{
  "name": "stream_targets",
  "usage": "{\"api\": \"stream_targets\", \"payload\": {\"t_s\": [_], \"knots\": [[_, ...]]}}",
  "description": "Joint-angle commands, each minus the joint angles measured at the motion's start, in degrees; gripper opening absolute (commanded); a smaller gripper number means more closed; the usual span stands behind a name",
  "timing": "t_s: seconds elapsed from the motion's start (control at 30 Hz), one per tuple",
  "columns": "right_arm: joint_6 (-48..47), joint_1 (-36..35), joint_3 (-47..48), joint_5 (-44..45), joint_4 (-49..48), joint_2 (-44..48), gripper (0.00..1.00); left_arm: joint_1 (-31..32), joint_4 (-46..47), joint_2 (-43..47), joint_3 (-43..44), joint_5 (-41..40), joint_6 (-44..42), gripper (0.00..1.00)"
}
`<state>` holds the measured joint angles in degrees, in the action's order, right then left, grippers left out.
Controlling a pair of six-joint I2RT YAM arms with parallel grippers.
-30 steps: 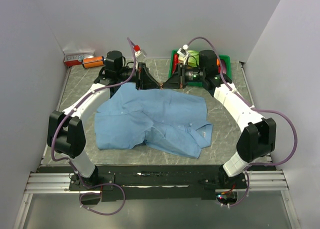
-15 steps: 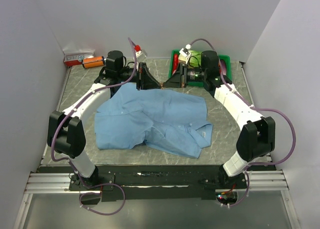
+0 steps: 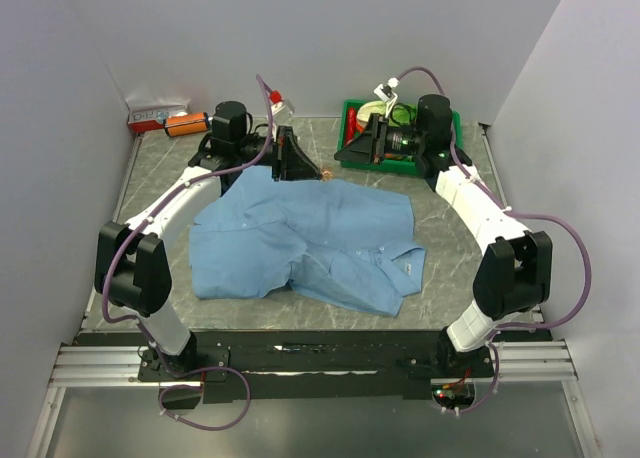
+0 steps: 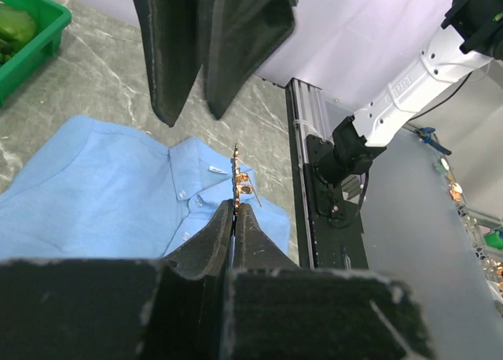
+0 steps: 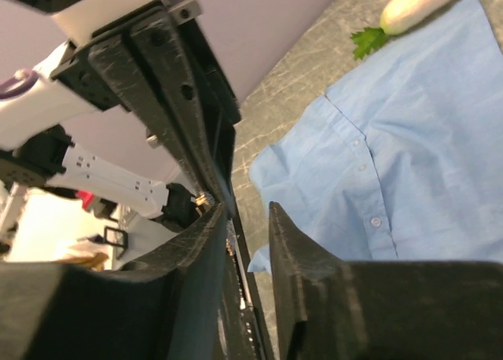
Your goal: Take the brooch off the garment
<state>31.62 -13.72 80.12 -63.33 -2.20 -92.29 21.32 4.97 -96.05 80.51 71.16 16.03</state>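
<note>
The garment (image 3: 310, 240) is a light blue shirt lying crumpled on the table's middle, also seen in the left wrist view (image 4: 94, 195) and the right wrist view (image 5: 393, 156). My left gripper (image 3: 316, 172) hovers over the shirt's far edge. It is shut on the brooch (image 4: 238, 175), a tiny coppery ornament sticking out past its tips (image 4: 236, 206), clear of the cloth. In the top view the brooch (image 3: 326, 175) is a small speck. My right gripper (image 3: 348, 155) stands a little to the right, open, with nothing between its fingers (image 5: 247, 211).
A green bin (image 3: 455, 118) with vegetables sits at the back right, behind the right gripper. An orange object (image 3: 185, 124) and a small box (image 3: 155, 112) lie at the back left. A white radish (image 5: 416, 2) lies beside the shirt.
My right gripper has opened, let go of the brooch and drawn back to the right toward the green bin. The left gripper stays shut on the brooch in the same place.
</note>
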Motion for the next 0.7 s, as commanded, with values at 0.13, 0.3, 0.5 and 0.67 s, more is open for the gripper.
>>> {"api": "stream_targets", "payload": {"t_s": [0.13,0.3,0.5,0.67], "knots": [[-23.84,-0.26,5.31,-5.14,10.88,1.67,0.54,-0.67,3.29,0.07,1.23,1.97,2.51,0.01],[-33.80,-1.48,4.17,-4.00,15.98,4.05,0.56,-0.84,4.25,0.60,0.09,2.41,3.74,0.01],[-40.14,-5.09,2.86,-0.21,17.58,6.16,0.56,-0.84,6.27,0.43,-0.62,2.67,5.59,0.01],[-37.86,-6.59,2.24,-0.39,15.30,6.60,0.56,-0.84,6.01,0.43,-0.62,2.59,5.42,0.01]]}}
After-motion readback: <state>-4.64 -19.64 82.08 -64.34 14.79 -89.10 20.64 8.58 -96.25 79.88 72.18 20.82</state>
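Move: The brooch sits at the left fingertips, some 2 cm to the left hand's right. From the right hand it lies about 4 cm back, 3 cm left and 2 cm lower. The garment's middle spreads roughly 9 cm back, 8 cm left and 29 cm below the right hand; the green tray is some 18 cm ahead, 18 cm right and 28 cm below. Right hand opens further, rolls about 25 degrees and moves 4 cm back, slightly left, around the left-held brooch. ##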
